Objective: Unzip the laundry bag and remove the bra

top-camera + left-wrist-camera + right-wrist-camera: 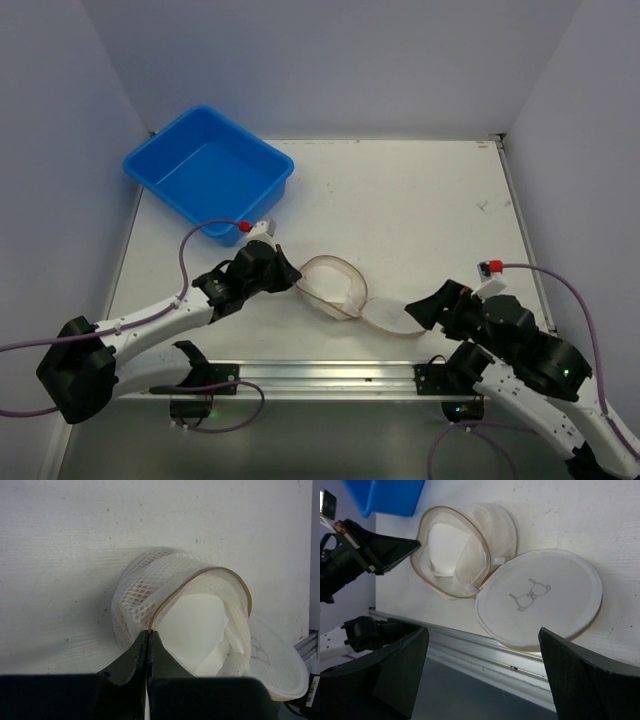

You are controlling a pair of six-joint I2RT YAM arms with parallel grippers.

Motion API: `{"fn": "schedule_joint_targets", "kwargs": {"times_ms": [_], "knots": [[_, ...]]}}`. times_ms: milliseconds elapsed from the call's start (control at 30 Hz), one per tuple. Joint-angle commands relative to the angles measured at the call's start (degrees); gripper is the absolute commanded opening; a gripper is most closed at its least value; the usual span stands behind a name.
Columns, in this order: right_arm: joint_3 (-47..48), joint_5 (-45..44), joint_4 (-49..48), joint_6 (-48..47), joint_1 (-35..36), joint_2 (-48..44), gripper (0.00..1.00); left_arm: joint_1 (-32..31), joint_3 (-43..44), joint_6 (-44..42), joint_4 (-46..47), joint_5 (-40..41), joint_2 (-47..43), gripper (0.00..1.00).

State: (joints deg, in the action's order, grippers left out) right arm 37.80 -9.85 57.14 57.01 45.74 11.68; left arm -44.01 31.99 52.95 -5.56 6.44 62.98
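The laundry bag [328, 283] lies on its side on the white table, unzipped. Its round lid [390, 318], marked with a bra outline [530, 594], is tilted up off the table to the right. My left gripper [292, 274] is shut on the tan rim [165, 597] of the bag's mouth, with the fingertips [142, 637] pressed together on it. The bra [195, 617], white and smooth-cupped, shows inside the mesh bag [490, 522] with a lacy strap [235, 652]. At the lid's near right edge my right gripper [420, 312] stands open, with nothing between its fingers [570, 655].
A blue tub [210, 172] stands at the back left of the table. A metal rail [320, 376] runs along the table's near edge, just below the lid. White walls close in the table at the back and on both sides.
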Motion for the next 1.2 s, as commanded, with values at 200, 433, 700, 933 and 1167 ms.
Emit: {"fn": "schedule_joint_targets", "kwargs": {"times_ms": [200, 433, 700, 933, 1167], "knots": [[5.89, 0.76, -0.35, -6.20, 0.14, 5.01, 0.89, -0.11, 0.97, -2.76, -2.08, 0.59, 0.30, 0.00], [-0.71, 7.56, -21.00, -11.83, 0.14, 21.17, 0.77, -0.11, 1.15, -3.55, -2.08, -0.20, 0.21, 0.00], [4.29, 5.19, -34.37, -17.81, -1.53, 44.97, 0.72, -0.02, -0.70, -3.47, -2.08, 0.15, -1.54, 0.00], [5.88, 6.68, -40.53, -18.60, -2.93, 56.51, 0.57, -0.03, -0.26, -4.87, -2.61, 0.24, -2.16, 0.00], [3.86, -0.25, -37.20, -19.92, -3.11, 53.98, 0.00, 0.41, 0.71, -7.24, -3.58, 1.12, -1.19, 0.00]]}}
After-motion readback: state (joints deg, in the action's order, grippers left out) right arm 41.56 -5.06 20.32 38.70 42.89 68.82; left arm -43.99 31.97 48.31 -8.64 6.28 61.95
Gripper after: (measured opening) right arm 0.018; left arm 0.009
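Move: The right edge of the laundry bag's open rim, beside the hinge of its lid, lies about 11 cm ahead of the right hand, 10 cm to its left and 9 cm below. The unzipped lid is nearer, some 7 cm ahead, 5 cm left and 13 cm down; the white bra in the bag is about 12 cm ahead, 17 cm left and 13 cm down. From the left hand that right edge is about 13 cm to the right, 1 cm back and nearly level. The bag's rim gets pinched at its right edge: the open right hand first lifts some 4 cm, then swoops down about 12 cm while going as far forward and left past the lid. It rolls its left side down some 20 degrees, turns slightly counter-clockwise and shuts its fingers on the edge beside the hinge, while the left hand keeps its pinch on the opposite edge. ##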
